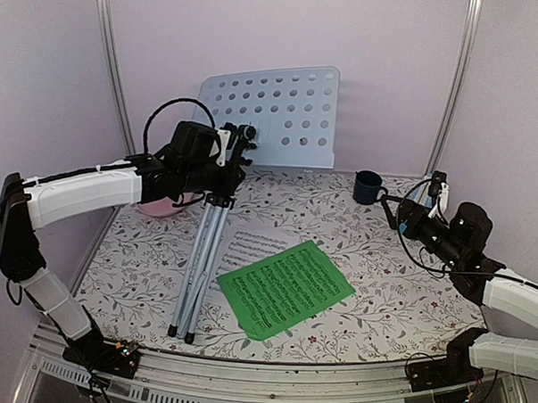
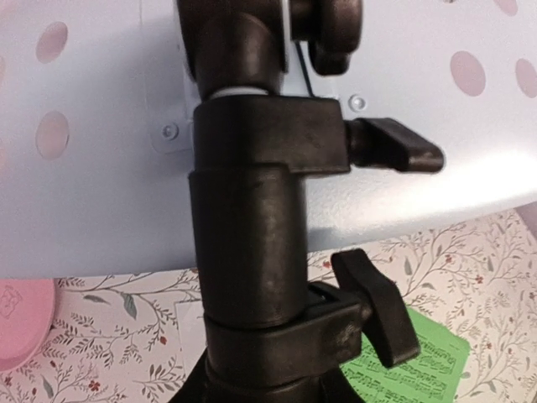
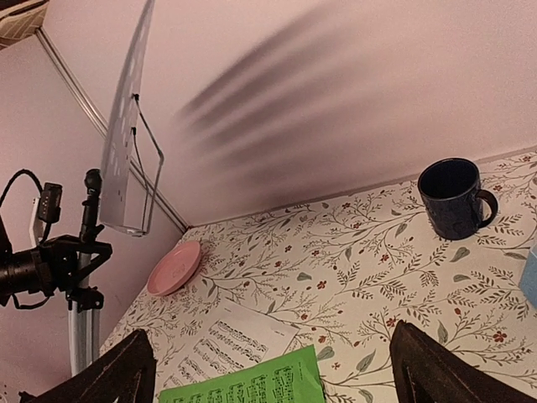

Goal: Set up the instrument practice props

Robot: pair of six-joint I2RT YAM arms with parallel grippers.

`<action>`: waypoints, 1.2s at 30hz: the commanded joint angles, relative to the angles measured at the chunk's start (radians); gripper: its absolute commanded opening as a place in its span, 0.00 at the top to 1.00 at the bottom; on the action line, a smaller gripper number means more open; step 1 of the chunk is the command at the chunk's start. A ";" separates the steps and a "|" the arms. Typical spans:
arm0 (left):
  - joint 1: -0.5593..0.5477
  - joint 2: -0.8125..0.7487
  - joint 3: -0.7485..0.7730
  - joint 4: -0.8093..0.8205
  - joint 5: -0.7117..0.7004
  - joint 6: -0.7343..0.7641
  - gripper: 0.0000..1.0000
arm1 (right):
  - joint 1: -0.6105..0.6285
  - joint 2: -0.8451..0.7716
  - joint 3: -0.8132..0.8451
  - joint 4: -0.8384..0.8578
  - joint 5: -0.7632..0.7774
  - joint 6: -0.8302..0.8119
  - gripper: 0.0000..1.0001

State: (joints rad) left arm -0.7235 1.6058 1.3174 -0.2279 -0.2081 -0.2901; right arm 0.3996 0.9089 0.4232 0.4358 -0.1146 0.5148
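The music stand (image 1: 275, 108) stands upright at the back left: a pale grey perforated desk on a black neck (image 2: 252, 252), its silver tripod legs (image 1: 199, 270) folded together. My left gripper (image 1: 228, 160) is shut on that black neck just below the desk. Its fingertips just show at the bottom edge of the left wrist view. A green sheet-music page (image 1: 285, 287) lies mid-table and overlaps a white page (image 1: 254, 245). My right gripper (image 3: 270, 332) hovers open and empty over the right side, aimed at the pages. A light-blue sliver, perhaps the metronome (image 3: 530, 273), shows at the right edge of the right wrist view.
A dark blue mug (image 1: 369, 186) stands at the back right, near the wall. A pink plate (image 3: 174, 269) lies at the back left, behind the stand and my left arm. Pale walls and metal corner posts close in the floral-covered table (image 1: 381, 305).
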 commanded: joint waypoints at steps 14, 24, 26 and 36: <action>0.016 -0.304 -0.125 0.901 0.575 0.021 1.00 | 0.013 0.058 -0.042 0.273 -0.363 -0.053 0.00; 0.018 -0.320 -0.161 1.192 0.709 -0.082 1.00 | 0.163 0.233 0.053 0.357 -0.408 -0.072 0.12; 0.019 -0.319 -0.168 1.228 0.723 -0.092 1.00 | 0.220 0.290 0.097 0.358 -0.414 -0.090 0.14; 0.020 -0.298 -0.172 1.308 0.800 -0.115 1.00 | 0.406 0.529 0.382 0.252 -0.438 -0.237 0.26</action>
State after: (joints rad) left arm -0.7124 1.3579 1.1114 0.7994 0.5812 -0.3794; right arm 0.7544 1.3766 0.7097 0.7261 -0.5316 0.3576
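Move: My left hand already grips the music stand's upper shaft. The green music sheet beneath lies about 13 cm back and 14 cm right of it, some 22 cm down; the white sheet is roughly 4 cm right and 2 cm back, just as low, and the pink plate 14 cm ahead and 22 cm left. From my open right hand, the held shaft is about 37 cm left and 8 cm ahead, roughly level; the mug is 25 cm ahead, 1 cm left and 18 cm down. Keeping my pinch on the shaft, I raise my left hand about 24 cm while drawing it back 15 cm, turning it clockwise and tipping its fingers up to bring the stand upright over the green sheet's left edge. My right hand sweeps some 20 cm left towards the stand and slightly back, rising a little late on, turning counter-clockwise about 45 degrees as its fingers partly close on nothing. ##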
